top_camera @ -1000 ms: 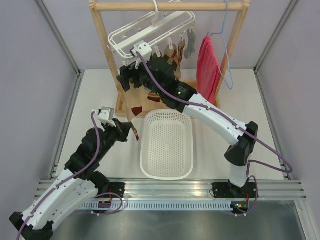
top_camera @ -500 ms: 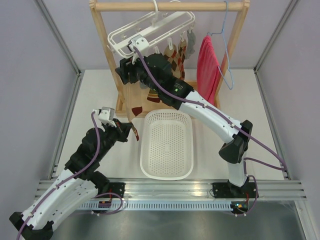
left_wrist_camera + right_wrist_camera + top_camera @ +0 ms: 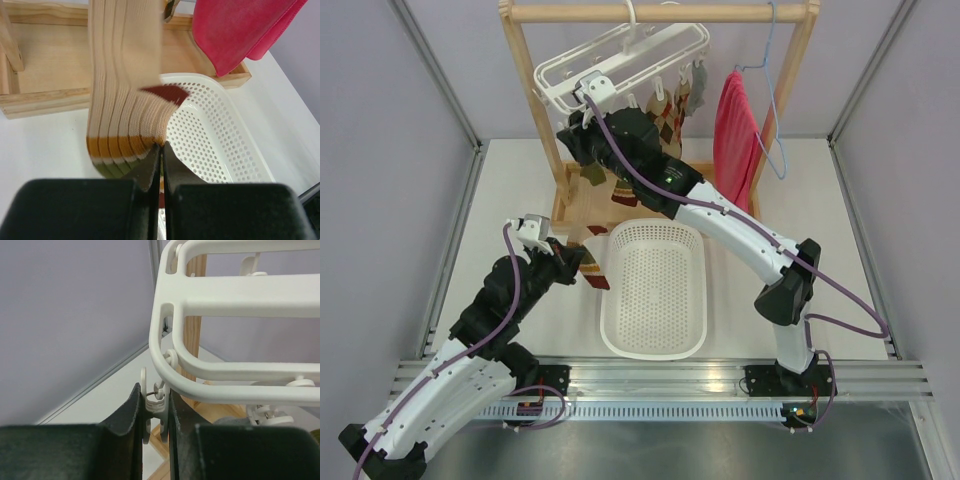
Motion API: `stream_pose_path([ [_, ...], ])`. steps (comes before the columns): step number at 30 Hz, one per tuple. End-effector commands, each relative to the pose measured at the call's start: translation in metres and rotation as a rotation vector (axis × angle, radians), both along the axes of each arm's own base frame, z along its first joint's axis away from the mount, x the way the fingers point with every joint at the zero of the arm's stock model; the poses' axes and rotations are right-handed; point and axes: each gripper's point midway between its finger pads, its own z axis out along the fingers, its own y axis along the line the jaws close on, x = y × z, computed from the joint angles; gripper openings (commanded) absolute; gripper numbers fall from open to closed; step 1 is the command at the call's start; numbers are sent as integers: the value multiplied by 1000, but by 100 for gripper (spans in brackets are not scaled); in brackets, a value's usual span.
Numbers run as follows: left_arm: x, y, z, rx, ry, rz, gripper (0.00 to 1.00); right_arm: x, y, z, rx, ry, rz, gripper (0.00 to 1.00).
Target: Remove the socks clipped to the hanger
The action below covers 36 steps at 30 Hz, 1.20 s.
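Observation:
The white hanger point(image 3: 620, 55) hangs from the wooden rack, and its frame point(image 3: 240, 295) fills the right wrist view. My right gripper point(image 3: 153, 405) is shut on one of its small white clips point(image 3: 155, 407), at the hanger's left end point(image 3: 582, 135). Argyle and grey socks point(image 3: 672, 108) still dangle from clips further right. My left gripper point(image 3: 161, 150) is shut on the lower edge of a tan striped sock point(image 3: 125, 100) with orange, white and olive bands and a red heel. The sock runs up out of that view, blurred at the top. Seen from the top camera, this gripper point(image 3: 582, 262) is just left of the basket.
A white perforated basket point(image 3: 660, 300) lies in front of the rack; its rim point(image 3: 225, 90) is beside the held sock. A pinkish-red towel point(image 3: 735, 130) hangs on a blue wire hanger point(image 3: 772, 90). The rack's wooden base point(image 3: 45, 95) lies behind.
My right gripper shut on a clip at the hanger's left end. The striped sock in my left gripper shifted a little toward the basket.

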Motion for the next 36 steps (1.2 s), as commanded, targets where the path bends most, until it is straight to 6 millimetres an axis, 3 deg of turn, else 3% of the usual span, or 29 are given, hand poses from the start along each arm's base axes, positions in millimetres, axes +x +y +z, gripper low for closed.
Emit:
stream_pose_path([
  [1,-2,-4,16,-44,-11,-14,2,1,0,17,38,-31,-14,1],
  [11,-2,-5,15,-43,-8,-17,2,4,2,10,39,-24,-18,2],
  [13,-2,-5,14,-40,-6,-19,2,3,0,8,42,-13,-24,17],
  [14,-2,-5,15,-43,-10,-21,2,3,0,6,40,-11,-26,32],
  [15,-3,-6,14,-40,-8,-22,2,4,-1,5,43,-10,-30,40],
  [18,-3,-5,17,-41,-16,-23,2,1,-5,1,37,-5,-35,60],
  [20,-3,-5,18,-42,-19,-23,2,-1,-10,-4,27,2,-42,66],
  [24,-4,-6,20,-46,-20,-31,2,-8,-16,-24,-11,17,-55,68],
  [26,-4,-7,23,-51,-27,-36,2,-17,-21,-22,-16,5,-57,68],
  [27,-6,-7,26,-55,-34,-40,2,-18,-24,-37,-38,17,-68,68],
  [29,-8,-7,32,-63,-48,-49,2,-28,-33,-33,-23,13,-75,68],
  [30,-10,-6,36,-67,-61,-55,2,-32,-42,-43,-38,27,-89,68],
  [32,-13,-6,43,-73,-79,-69,2,-34,-52,-45,-7,29,-115,68],
  [33,-16,-6,48,-73,-93,-84,2,-37,-58,-66,-38,53,-126,68],
  [34,-19,-6,54,-70,-102,-94,2,-38,-71,-61,-26,49,-162,68],
  [36,-23,-8,60,-49,-118,-125,2,-43,-90,-77,-41,74,-203,68],
])
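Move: The right fingers are shut on the empty-going clip at the hanger's left end. The hanger's middle is some 10 cm right of them, 5 cm farther out and 3 cm higher; the grey sock is about 6 cm right, 1 cm farther out and 9 cm below. The left hand already holds the striped sock; from it the clip is about 15 cm ahead, 2 cm left and 19 cm up, and the basket's middle level with it, 12 cm right, 22 cm below. Open the right fingers to let go of the clip, then drop the gripper about 10 cm from under the hanger's corner, dipping the fingertips some 10 degrees, and swing it right and back in front of the grey sock, towards the basket. Keep the left pinch on the striped sock, holding still until a small lift at the very end. ##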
